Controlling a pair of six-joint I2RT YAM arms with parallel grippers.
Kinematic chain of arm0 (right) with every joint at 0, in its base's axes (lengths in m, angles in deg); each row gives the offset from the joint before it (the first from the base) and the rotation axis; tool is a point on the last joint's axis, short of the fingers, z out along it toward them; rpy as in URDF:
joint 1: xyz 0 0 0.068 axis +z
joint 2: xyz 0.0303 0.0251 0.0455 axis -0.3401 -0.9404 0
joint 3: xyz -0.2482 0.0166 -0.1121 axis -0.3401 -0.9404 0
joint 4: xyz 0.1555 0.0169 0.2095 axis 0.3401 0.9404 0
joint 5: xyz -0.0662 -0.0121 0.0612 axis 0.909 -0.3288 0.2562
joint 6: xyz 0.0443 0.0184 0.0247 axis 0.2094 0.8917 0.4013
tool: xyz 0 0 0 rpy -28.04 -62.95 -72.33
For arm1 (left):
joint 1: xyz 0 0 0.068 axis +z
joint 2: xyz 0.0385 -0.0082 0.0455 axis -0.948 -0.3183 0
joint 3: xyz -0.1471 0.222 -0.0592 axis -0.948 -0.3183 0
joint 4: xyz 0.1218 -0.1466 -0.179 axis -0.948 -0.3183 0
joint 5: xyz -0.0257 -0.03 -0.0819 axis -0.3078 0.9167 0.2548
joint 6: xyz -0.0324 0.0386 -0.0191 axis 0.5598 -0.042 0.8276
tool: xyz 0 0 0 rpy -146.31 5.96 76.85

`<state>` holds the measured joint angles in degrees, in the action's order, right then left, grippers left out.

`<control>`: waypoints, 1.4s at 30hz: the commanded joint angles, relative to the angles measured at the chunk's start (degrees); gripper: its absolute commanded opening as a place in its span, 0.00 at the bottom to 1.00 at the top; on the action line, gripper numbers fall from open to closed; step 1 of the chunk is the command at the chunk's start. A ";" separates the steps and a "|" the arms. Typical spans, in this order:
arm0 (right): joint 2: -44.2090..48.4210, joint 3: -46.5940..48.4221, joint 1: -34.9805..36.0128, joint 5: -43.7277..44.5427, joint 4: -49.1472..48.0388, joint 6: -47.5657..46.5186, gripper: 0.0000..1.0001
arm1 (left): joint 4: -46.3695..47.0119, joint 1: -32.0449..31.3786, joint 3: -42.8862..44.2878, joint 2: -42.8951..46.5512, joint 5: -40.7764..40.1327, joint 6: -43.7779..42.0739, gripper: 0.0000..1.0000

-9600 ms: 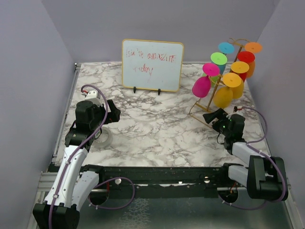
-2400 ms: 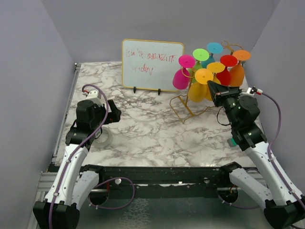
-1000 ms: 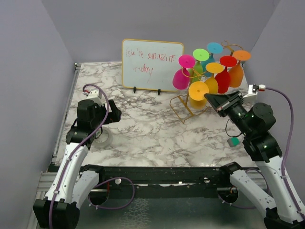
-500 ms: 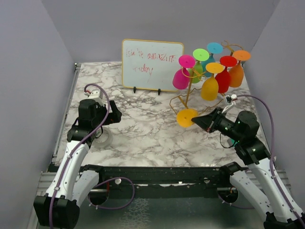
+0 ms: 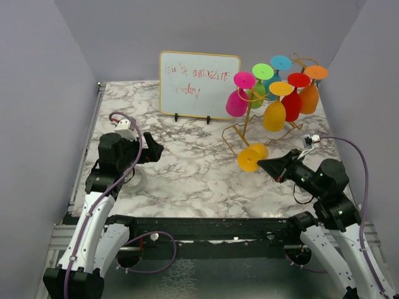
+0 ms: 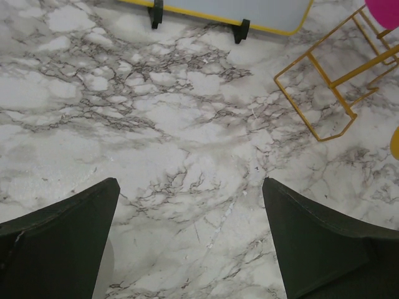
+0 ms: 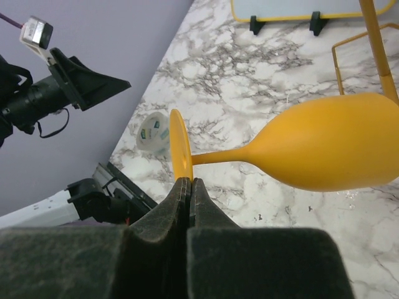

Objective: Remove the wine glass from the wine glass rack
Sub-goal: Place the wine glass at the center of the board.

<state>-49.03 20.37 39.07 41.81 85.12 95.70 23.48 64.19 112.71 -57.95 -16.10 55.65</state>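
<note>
The yellow wine glass (image 5: 252,157) is off the rack, lying sideways high above the marble in front of it. My right gripper (image 5: 262,163) is shut on the rim of its round foot (image 7: 179,147); the bowl (image 7: 330,149) points away toward the rack. The gold wire wine glass rack (image 5: 239,134) stands at the back right. It carries several coloured glasses hanging upside down, among them pink (image 5: 235,103) and orange (image 5: 308,97). My left gripper (image 5: 156,149) hovers open over bare marble at the left, nothing between its fingers (image 6: 68,227).
A white dry-erase board (image 5: 199,84) stands at the back centre. A small white round container (image 5: 136,179) sits under my left arm. The rack's base (image 6: 324,93) shows at the upper right of the left wrist view. Grey walls close in on both sides.
My right gripper has pulled the yellow glass away from the rack, down and toward the near edge. The left arm has barely shifted.
</note>
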 commanded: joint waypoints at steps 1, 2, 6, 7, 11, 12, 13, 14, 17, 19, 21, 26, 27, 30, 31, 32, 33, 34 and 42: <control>3.69 -2.92 0.33 -1.80 -7.87 1.36 0.01 | 5.79 0.10 -1.59 4.22 2.04 0.74 0.99; 4.25 -4.80 0.33 -3.23 -13.92 2.61 0.01 | 6.53 0.09 -1.60 4.05 1.96 0.65 0.99; 1.05 -3.82 0.33 -7.40 -22.19 4.48 0.01 | 5.88 0.28 -0.47 2.05 3.57 -1.97 0.99; -0.54 -2.57 0.33 -9.33 -22.00 4.24 0.01 | 6.12 0.22 -0.83 1.94 3.57 -2.19 0.99; -4.38 -0.15 0.33 -11.91 -19.02 4.96 0.01 | 4.50 0.18 -0.33 -2.90 3.10 -2.94 0.99; -4.79 -0.40 0.33 -12.29 -19.09 5.37 0.01 | 4.63 0.18 -0.55 -3.43 2.73 -2.63 0.99; -5.21 -0.54 0.33 -13.21 -19.32 5.76 0.01 | 4.73 0.18 -0.69 -3.36 2.18 -2.34 0.99; -5.64 -0.60 0.33 -14.23 -19.72 6.02 0.01 | 4.75 0.13 -0.82 -2.66 1.86 -2.16 0.99; -7.01 0.96 0.33 -19.22 -18.24 4.39 0.01 | 5.03 0.08 -0.98 0.51 4.32 -2.11 0.99; -6.14 1.90 0.33 -22.48 -15.71 1.00 0.01 | 6.03 0.04 -1.61 2.66 8.19 -1.14 0.99; -4.87 2.55 0.33 -21.79 -12.64 -1.78 0.01 | 7.31 0.17 -2.65 4.04 10.81 3.46 0.99; -5.24 5.48 0.33 -22.43 -7.69 -3.39 0.01 | 10.45 0.11 -2.13 3.94 21.35 13.22 0.99; -5.71 6.39 0.33 -22.52 -5.50 -3.63 0.01 | 11.21 0.12 -2.08 4.53 22.82 15.34 0.99; -5.92 8.67 0.33 -22.80 -2.90 -4.08 0.01 | 15.91 0.11 -3.48 6.94 29.13 22.26 0.99; -5.52 8.56 0.33 -22.75 -3.27 -4.02 0.01 | 18.00 0.11 -4.38 7.39 31.57 24.71 0.99; -5.16 8.43 0.33 -22.68 -3.62 -3.75 0.01 | 19.98 0.12 -5.28 7.65 34.00 27.09 0.99; -4.84 8.27 0.33 -22.66 -4.16 -3.24 0.01 | 21.09 0.08 -5.86 7.76 35.62 28.75 0.99; -4.53 8.00 0.33 -22.89 -4.83 -2.48 0.01 | 21.29 0.00 -6.16 8.12 36.48 29.74 0.99; -3.25 0.80 0.33 -26.55 -17.42 8.13 0.01 | 22.13 -4.34 -1.13 5.26 39.27 31.27 0.95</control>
<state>-52.85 24.15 39.07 18.01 74.43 98.32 42.84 62.97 107.42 -50.06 18.00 84.50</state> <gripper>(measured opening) 0.023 0.966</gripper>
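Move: The wine glass hangs foot-up from the right fingertips, its middle about 5 cm ahead, 2 cm left and 8 cm below them. From the right hand, the board's centre is roughly 15 cm ahead, 14 cm left and 24 cm down; the rack stands some 24 cm ahead, 7 cm right, its middle 8 cm lower. For the empty left hand, the glass is about 32 cm right, 4 cm nearer the base and level in height. Open left hand swings right, up, back towards the glass; right, still pinching, raises it 6 cm, back-left. ##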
